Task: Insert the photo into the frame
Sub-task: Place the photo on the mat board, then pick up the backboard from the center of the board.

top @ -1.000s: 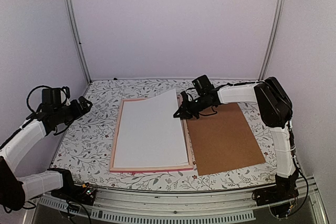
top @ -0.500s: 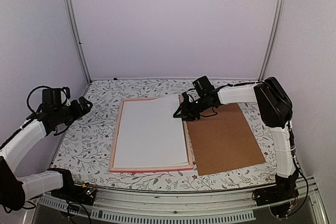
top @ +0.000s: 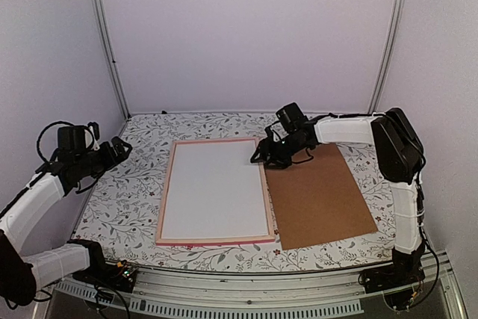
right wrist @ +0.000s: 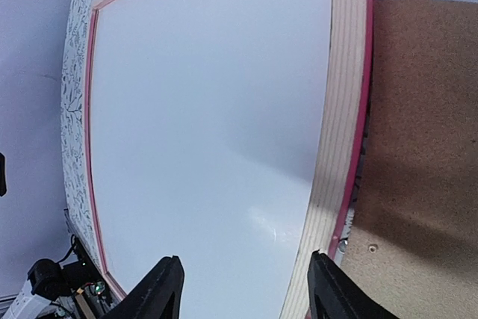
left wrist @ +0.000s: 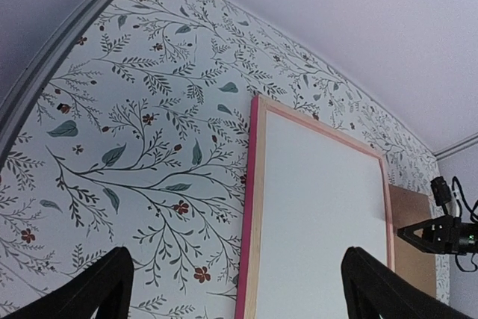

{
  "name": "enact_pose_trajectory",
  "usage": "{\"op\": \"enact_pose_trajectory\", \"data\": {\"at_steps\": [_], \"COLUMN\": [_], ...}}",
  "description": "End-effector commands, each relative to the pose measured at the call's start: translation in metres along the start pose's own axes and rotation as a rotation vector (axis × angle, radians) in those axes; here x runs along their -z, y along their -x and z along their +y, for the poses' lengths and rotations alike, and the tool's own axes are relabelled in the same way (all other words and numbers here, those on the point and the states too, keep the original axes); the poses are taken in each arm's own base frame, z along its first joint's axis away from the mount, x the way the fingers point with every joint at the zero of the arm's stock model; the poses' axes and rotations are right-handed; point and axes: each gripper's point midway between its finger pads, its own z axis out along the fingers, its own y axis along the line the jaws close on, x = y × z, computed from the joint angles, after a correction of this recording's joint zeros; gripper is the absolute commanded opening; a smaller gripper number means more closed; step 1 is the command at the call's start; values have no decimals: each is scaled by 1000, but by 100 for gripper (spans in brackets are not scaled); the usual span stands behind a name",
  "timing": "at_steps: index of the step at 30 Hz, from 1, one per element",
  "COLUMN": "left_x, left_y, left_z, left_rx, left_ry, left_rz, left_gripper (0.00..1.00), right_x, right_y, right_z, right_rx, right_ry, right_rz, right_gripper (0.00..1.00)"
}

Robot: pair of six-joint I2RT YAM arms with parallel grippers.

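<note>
The pink-edged frame lies flat mid-table. Inside it lies the photo, only its plain white back showing; the printed side is hidden. My right gripper hovers over the frame's far right corner, open, nothing between its fingers. In the right wrist view the gripper hangs above the photo, beside the frame's wooden rim. My left gripper stays open over the table's left side, away from the frame. In the left wrist view the gripper looks towards the frame's left edge and the photo.
A plain brown backing board lies flat right of the frame, touching its right edge, and shows as board in the right wrist view. The floral tablecloth covers the table. Metal posts stand at the back corners.
The photo's far right corner, held raised by my right gripper, has dropped flat into the frame. The right gripper has opened and drawn slightly right. The left arm is still.
</note>
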Motion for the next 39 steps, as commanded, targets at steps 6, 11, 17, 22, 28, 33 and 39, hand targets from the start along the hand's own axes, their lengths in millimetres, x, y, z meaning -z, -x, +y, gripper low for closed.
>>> {"op": "enact_pose_trajectory", "data": {"at_steps": [6,11,17,22,28,33,39], "left_x": [6,8,11,7,-2,-12,-25], "left_y": [-7,-17,-38,-58,-83,-112,-163], "left_z": [-24,-48,-90,-123,-174,-226,-287], "left_rx": [-57,-99,-168,-212,-291,-397,-513], "left_ry": [-95,-156,-234,-275,-320,-346,-409], "left_rz": [16,45,69,117,157,198,279], "left_gripper": [100,100,100,100,100,100,100], "right_x": [79,125,173,204,222,220,228], "right_y": [31,27,12,-1,-12,-18,-26], "right_z": [-40,-97,-152,-196,-225,-234,-240], "right_rx": [50,-6,-72,-136,-188,-205,-215], "right_ry": [-242,-347,-447,-495,-521,-532,-555], "right_rz": [-178,-227,-276,-320,-351,-347,-366], "right_gripper": [78,84,84,85,85,85,85]}}
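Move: The brown board's middle lies about 20 cm right and 10 cm back of the right hand, some 4 cm below it. The photo already lies flat in the frame; the middle of both is about 14 cm left and 9 cm back of that hand, 3 cm down. From the left hand the brown board is some 61 cm right, 1 cm back and 15 cm down, with the frame and photo about 27 cm right, level with it and 15 cm down. Rightward with both hands: the right one first rises about 3 cm clear of the frame's right side, opens wider and sweeps 32 cm across the brown board, sinking to hover by its right edge, turning clockwise and pointing more steeply down. The left, wide open, swings some 29 cm in over the frame towards the board, turning roughly 35 degrees clockwise. ##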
